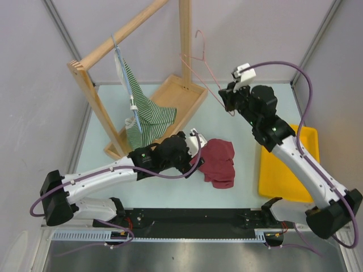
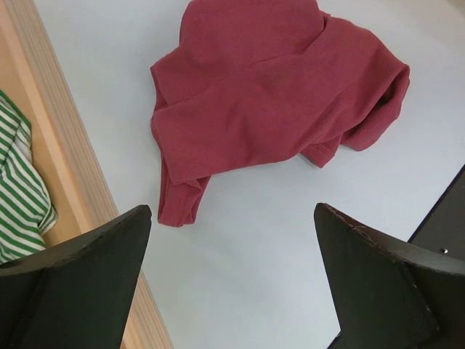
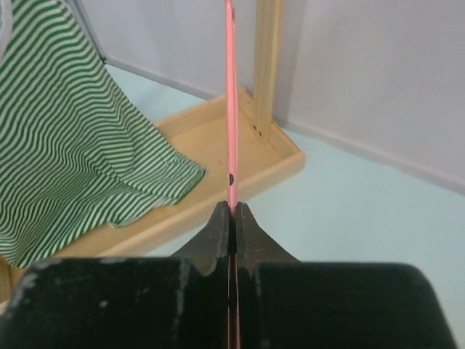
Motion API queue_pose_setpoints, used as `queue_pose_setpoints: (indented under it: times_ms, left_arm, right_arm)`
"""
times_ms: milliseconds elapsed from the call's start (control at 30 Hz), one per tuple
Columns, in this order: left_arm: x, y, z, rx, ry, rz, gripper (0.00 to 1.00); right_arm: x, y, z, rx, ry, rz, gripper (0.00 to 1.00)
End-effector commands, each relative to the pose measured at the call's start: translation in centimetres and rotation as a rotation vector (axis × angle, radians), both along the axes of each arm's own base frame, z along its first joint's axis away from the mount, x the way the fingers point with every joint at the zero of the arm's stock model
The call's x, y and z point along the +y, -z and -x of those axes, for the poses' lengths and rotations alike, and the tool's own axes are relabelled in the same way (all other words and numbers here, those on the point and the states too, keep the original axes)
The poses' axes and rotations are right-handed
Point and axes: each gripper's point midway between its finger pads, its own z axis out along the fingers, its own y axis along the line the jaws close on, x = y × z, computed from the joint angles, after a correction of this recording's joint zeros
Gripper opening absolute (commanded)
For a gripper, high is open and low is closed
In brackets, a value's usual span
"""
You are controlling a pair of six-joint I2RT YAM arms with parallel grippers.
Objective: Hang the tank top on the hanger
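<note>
The maroon tank top [image 1: 220, 161] lies crumpled on the table in front of the arms; in the left wrist view the tank top [image 2: 276, 94] fills the upper middle. My left gripper [image 1: 195, 152] hovers just left of it, open, nothing between its fingers [image 2: 87, 269]; the left gripper [image 2: 232, 273] looks down on bare table below the cloth's hem. The thin pink hanger [image 1: 199, 67] is held up in the air at the back, hook on top. My right gripper [image 1: 227, 103] is shut on its lower wire; in the right wrist view the right gripper [image 3: 232, 207] pinches the pink hanger [image 3: 230, 109].
A wooden rack [image 1: 130, 34] with a tray base [image 1: 176, 99] stands at the back left, carrying a green-and-white striped garment [image 1: 144, 116] on a pale hanger. A yellow tray [image 1: 289, 164] sits under the right arm. The rack's base edge [image 2: 65, 160] runs close to my left finger.
</note>
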Motion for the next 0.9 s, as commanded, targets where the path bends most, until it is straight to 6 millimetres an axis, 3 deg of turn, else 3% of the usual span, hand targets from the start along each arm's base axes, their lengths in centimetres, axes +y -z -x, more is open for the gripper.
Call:
queue_pose_setpoints:
  times_ms: [0, 33, 100, 133, 167, 233, 267, 300, 333, 367, 400, 467, 600, 733, 867]
  left_arm:
    - [-2.5, -1.4, -0.3, -0.007, 0.001, 0.040, 0.99]
    - [-3.4, -0.5, -0.2, 0.020, -0.007, 0.037, 0.99]
    - [-4.9, -0.5, 0.1, 0.018, -0.015, 0.056, 1.00]
    - [-6.2, -0.8, -0.1, 0.005, -0.016, 0.093, 0.99]
    - [-7.2, 0.5, -0.2, 0.019, -0.020, 0.081, 1.00]
    - [-9.6, -0.3, -0.7, 0.011, -0.030, 0.147, 1.00]
    - [-10.5, 1.1, -1.2, 0.020, -0.042, 0.129, 0.99]
    - [-11.7, 0.0, -1.8, 0.006, -0.052, 0.167, 0.99]
    - [-12.5, -0.1, -2.7, -0.012, -0.071, 0.175, 0.99]
    - [-13.2, 1.2, -3.2, -0.013, -0.081, 0.147, 0.99]
    - [-14.4, 0.3, -3.9, -0.032, -0.087, 0.163, 0.99]
    - [-15.7, 0.6, -4.7, -0.043, -0.091, 0.160, 0.99]
    - [-18.4, 4.6, -6.5, -0.037, -0.118, 0.075, 0.99]
    - [-16.7, 8.2, -7.5, -0.037, -0.215, -0.072, 0.99]
    - [-15.2, 9.3, -7.7, -0.056, -0.258, -0.107, 0.98]
  right_arm:
    - [-4.1, 1.2, 2.3, 0.043, 0.137, -0.050, 0.00]
    - [-5.4, 3.0, 3.2, 0.090, 0.176, -0.062, 0.00]
    - [-8.3, 4.4, 3.7, 0.139, 0.255, -0.084, 0.00]
    - [-9.6, 4.3, 4.5, 0.136, 0.279, -0.105, 0.00]
    - [-10.5, 5.3, 4.8, 0.167, 0.300, -0.126, 0.00]
    - [-12.5, 6.2, 5.6, 0.198, 0.337, -0.136, 0.00]
    - [-13.1, 6.2, 6.4, 0.196, 0.348, -0.145, 0.00]
    - [-13.4, 6.6, 7.0, 0.211, 0.344, -0.144, 0.00]
    - [-14.3, 6.7, 7.2, 0.211, 0.368, -0.146, 0.00]
    - [-14.6, 6.4, 7.8, 0.197, 0.369, -0.154, 0.00]
    - [-15.0, 7.0, 8.1, 0.213, 0.384, -0.151, 0.00]
    - [-16.0, 7.1, 8.4, 0.211, 0.415, -0.160, 0.00]
    - [-16.2, 7.1, 8.6, 0.220, 0.417, -0.174, 0.00]
    - [-16.5, 6.8, 8.6, 0.214, 0.419, -0.179, 0.00]
    - [-16.0, 7.0, 8.5, 0.224, 0.392, -0.186, 0.00]
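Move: The left hand, open and empty, has the tank top's middle some 10 cm to its right, 4 cm ahead and about 16 cm below; the rack's tray is centred roughly 15 cm left of the hand and 17 cm ahead. The right hand already holds the hanger by its lower corner. From this hand the tank top is about 12 cm back, 3 cm left and 36 cm down; the yellow bin is about 28 cm right and 14 cm back, also far below. Keeping its pinch on the hanger's lower corner, the right hand carries it about 16 cm right, also back and down, towards the bin's left side, turning some 25 degrees clockwise and tipping down a little before it settles. The open left hand sweeps about 17 cm right across the tank top, sinking and also going forward, then drops more steeply over its far right part; no touch can be seen. ##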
